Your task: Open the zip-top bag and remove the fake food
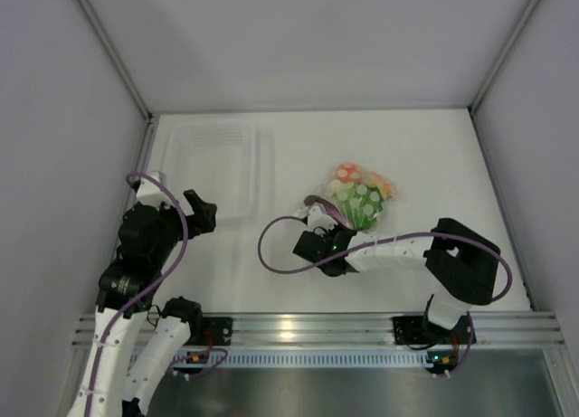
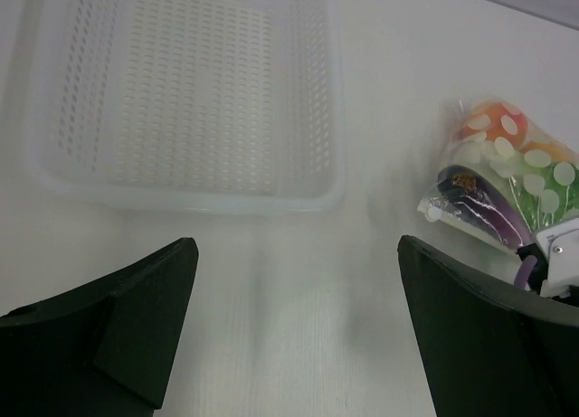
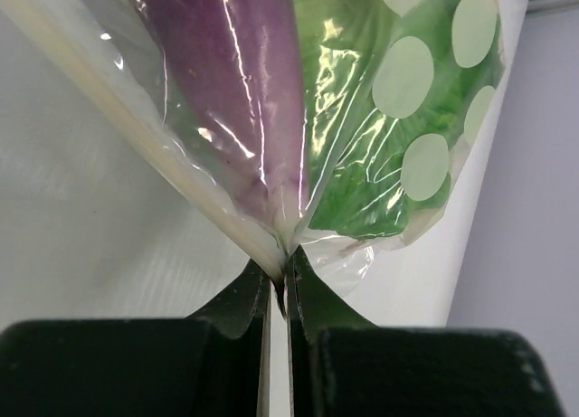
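The zip-top bag (image 1: 357,198), clear with white dots, lies right of the table's middle with the fake food inside: a purple eggplant (image 3: 237,91), green lettuce (image 3: 380,137) and orange fruit (image 2: 493,123). My right gripper (image 3: 280,270) is shut on the bag's near edge, pinching the plastic between its fingertips; in the top view it sits at the bag's lower left (image 1: 324,229). The bag also shows in the left wrist view (image 2: 507,186). My left gripper (image 2: 298,281) is open and empty, above bare table, well left of the bag.
A clear perforated tray (image 1: 217,168) stands at the back left; in the left wrist view its rim (image 2: 190,200) lies just beyond my left fingers. White walls enclose the table on three sides. A purple cable loops beside the right wrist (image 1: 271,250).
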You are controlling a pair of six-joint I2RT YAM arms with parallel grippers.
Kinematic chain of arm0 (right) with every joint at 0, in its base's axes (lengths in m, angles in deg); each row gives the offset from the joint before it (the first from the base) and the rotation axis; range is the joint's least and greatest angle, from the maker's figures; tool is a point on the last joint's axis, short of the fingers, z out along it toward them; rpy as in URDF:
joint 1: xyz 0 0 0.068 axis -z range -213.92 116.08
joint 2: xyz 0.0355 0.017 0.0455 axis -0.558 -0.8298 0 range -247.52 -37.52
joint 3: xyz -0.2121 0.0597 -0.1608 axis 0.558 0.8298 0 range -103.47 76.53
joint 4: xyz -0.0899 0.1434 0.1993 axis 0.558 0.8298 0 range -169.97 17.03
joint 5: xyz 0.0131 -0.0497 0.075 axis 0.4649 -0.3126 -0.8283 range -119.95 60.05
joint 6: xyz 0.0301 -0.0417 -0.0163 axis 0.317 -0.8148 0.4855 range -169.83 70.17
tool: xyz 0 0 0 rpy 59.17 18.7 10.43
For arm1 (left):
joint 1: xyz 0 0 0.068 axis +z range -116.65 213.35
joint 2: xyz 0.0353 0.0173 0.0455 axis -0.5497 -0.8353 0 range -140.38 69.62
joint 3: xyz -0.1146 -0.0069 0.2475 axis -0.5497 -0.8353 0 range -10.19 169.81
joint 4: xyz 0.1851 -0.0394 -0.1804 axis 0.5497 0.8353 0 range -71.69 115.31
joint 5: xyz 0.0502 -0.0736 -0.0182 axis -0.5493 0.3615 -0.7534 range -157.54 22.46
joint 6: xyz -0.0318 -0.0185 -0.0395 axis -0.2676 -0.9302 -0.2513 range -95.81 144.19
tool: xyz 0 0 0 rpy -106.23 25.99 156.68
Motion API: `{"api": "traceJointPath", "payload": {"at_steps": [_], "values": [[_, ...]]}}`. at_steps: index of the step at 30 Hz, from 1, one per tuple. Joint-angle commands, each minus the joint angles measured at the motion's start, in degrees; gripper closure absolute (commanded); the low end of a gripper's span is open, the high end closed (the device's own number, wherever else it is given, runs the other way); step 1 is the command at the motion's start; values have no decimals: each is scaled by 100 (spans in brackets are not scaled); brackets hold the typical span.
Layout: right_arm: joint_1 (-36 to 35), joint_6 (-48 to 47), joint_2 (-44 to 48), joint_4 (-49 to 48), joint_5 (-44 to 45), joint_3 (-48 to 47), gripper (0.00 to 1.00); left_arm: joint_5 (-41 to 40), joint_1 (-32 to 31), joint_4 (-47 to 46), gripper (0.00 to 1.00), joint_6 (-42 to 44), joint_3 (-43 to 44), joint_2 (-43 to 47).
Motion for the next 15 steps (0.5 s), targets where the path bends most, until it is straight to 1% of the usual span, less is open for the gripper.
{"api": "traceJointPath", "payload": {"at_steps": [1,10,14,15], "values": [[-82,68,626,-31,-308,-235,100,25,-10,-323,2,75,-10,27],[-99,-37,1908,839,-1748,-876,100,139,-10,-340,2,119,17,0],[-99,-160,2278,1252,-2066,-1236,100,359,-10,-428,2,171,25,-9],[-99,-195,2323,1427,-2093,-1368,100,577,-10,-489,2,172,25,-8]]}}
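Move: My right fingers are already shut on the near edge of the zip-top bag, a few centimetres above the table. The bag's middle lies about 7 cm ahead of that hand and 1 cm to its right. Inside, the eggplant is roughly 4 cm ahead and 4 cm left, the green food 6 cm ahead and 4 cm right. From my open left hand, the bag's middle is some 10 cm ahead, 30 cm right and 21 cm below. Keeping the bag's edge pinched, I raise my right hand steadily about 9 cm, carrying it some 4 cm left towards my left hand's side and slightly back. As it climbs I roll the wrist some 25 degrees, left side rising, so the gripped edge turns up and the food trails ahead of the fingers. ##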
